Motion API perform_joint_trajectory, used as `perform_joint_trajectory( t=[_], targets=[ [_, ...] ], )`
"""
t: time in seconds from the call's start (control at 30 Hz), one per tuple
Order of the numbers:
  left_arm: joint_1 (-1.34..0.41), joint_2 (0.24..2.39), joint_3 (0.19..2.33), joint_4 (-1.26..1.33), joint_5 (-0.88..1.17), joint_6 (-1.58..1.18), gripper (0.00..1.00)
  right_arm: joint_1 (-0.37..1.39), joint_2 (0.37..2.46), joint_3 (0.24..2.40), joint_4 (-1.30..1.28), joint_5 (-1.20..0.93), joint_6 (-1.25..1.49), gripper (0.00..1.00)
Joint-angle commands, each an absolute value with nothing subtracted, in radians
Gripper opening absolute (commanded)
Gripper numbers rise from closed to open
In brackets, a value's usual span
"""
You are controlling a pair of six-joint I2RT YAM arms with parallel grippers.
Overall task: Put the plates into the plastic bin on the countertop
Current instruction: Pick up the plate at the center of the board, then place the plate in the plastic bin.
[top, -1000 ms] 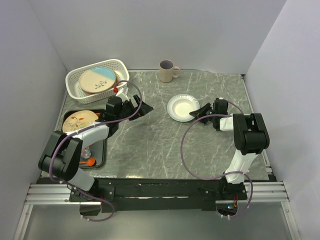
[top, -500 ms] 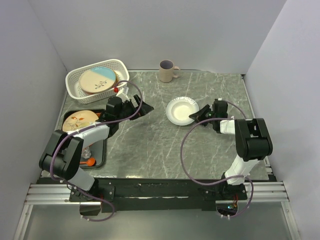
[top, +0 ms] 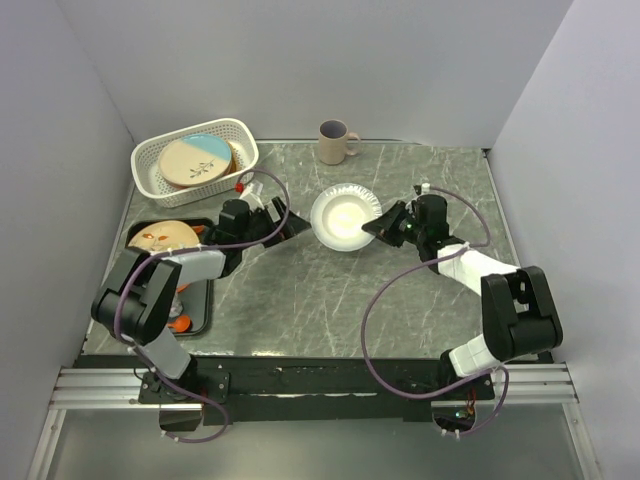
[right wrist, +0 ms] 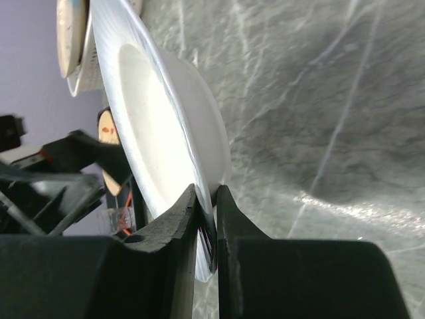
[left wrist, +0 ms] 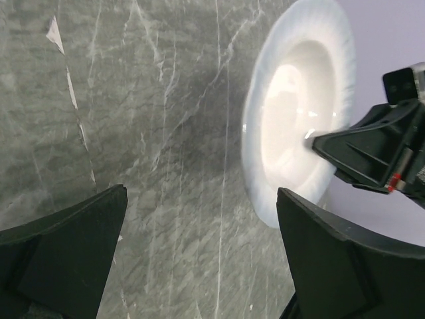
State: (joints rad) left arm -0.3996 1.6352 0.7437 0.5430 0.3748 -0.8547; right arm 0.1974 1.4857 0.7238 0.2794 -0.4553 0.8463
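My right gripper is shut on the near rim of a pale white plate, holding it tilted above the countertop at mid-table. The left gripper stands open just left of that plate, with nothing between its fingers. The white plastic bin sits at the back left and holds a tan and pale-blue plate with a twig, with an orange plate edge behind it. A cream plate lies on the black tray.
A beige mug stands at the back centre. The flat black tray lies at the left edge with small orange items on it. White walls close in the left, back and right sides.
My right gripper has carried the white plate leftwards and lifted it off the countertop, tilting it, until it is near the left gripper. The left arm has shifted slightly.
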Motion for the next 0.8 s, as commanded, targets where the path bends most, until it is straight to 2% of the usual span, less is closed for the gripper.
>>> perform_joint_trajectory(
  t=[0.0,0.27,0.4,0.5,0.53,0.6,0.63,0.73,0.77],
  targets=[
    [-0.422,1.672,0.787,0.617,0.416,-0.876,0.99,0.235,1.396,0.742,0.334,-0.468,0.85,0.0],
    [-0.437,1.7,0.799,0.655,0.416,-0.897,0.99,0.293,1.416,0.762,0.328,-0.488,0.851,0.0],
    [-0.437,1.709,0.808,0.65,0.425,-0.893,0.92,0.308,1.437,0.767,0.342,-0.498,0.856,0.0],
    [-0.437,1.71,0.805,0.663,0.437,-0.896,0.72,0.319,1.454,0.769,0.354,-0.511,0.862,0.0],
    [-0.437,1.71,0.805,0.663,0.44,-0.896,0.56,0.322,1.459,0.77,0.357,-0.514,0.862,0.0],
    [-0.437,1.713,0.807,0.666,0.443,-0.897,0.4,0.325,1.468,0.776,0.359,-0.518,0.862,0.0],
    [-0.437,1.715,0.807,0.667,0.448,-0.899,0.21,0.33,1.471,0.778,0.359,-0.52,0.862,0.0],
    [-0.437,1.72,0.808,0.661,0.445,-0.9,0.01,0.333,1.483,0.782,0.359,-0.531,0.861,0.0],
    [-0.437,1.721,0.81,0.664,0.449,-0.899,0.01,0.333,1.486,0.781,0.359,-0.529,0.861,0.0]
  ],
)
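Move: The right hand holds the white plate by its right rim; the plate's middle lies about 7 cm to its left and 3 cm ahead, and the open left gripper about 17 cm to its left, nearly level. From the left hand the plate's middle is some 11 cm right and 2 cm ahead, at about its own height; the mug stands roughly 20 cm ahead and 9 cm right, the plastic bin 17 cm ahead and 26 cm left, both about 10 cm lower. The right hand, its pinch on the rim kept, brings the white plate about 4.5 cm left and 3 cm back towards the left gripper, swinging roughly 8 degrees counter-clockwise at nearly constant height. The left hand comes to meet it, easing about 2.5 cm right with a shallow dip and recovery so the plate's left rim sits between its wide-open fingers, then closes them late on and pinches that rim, nearly standing still as it does. ##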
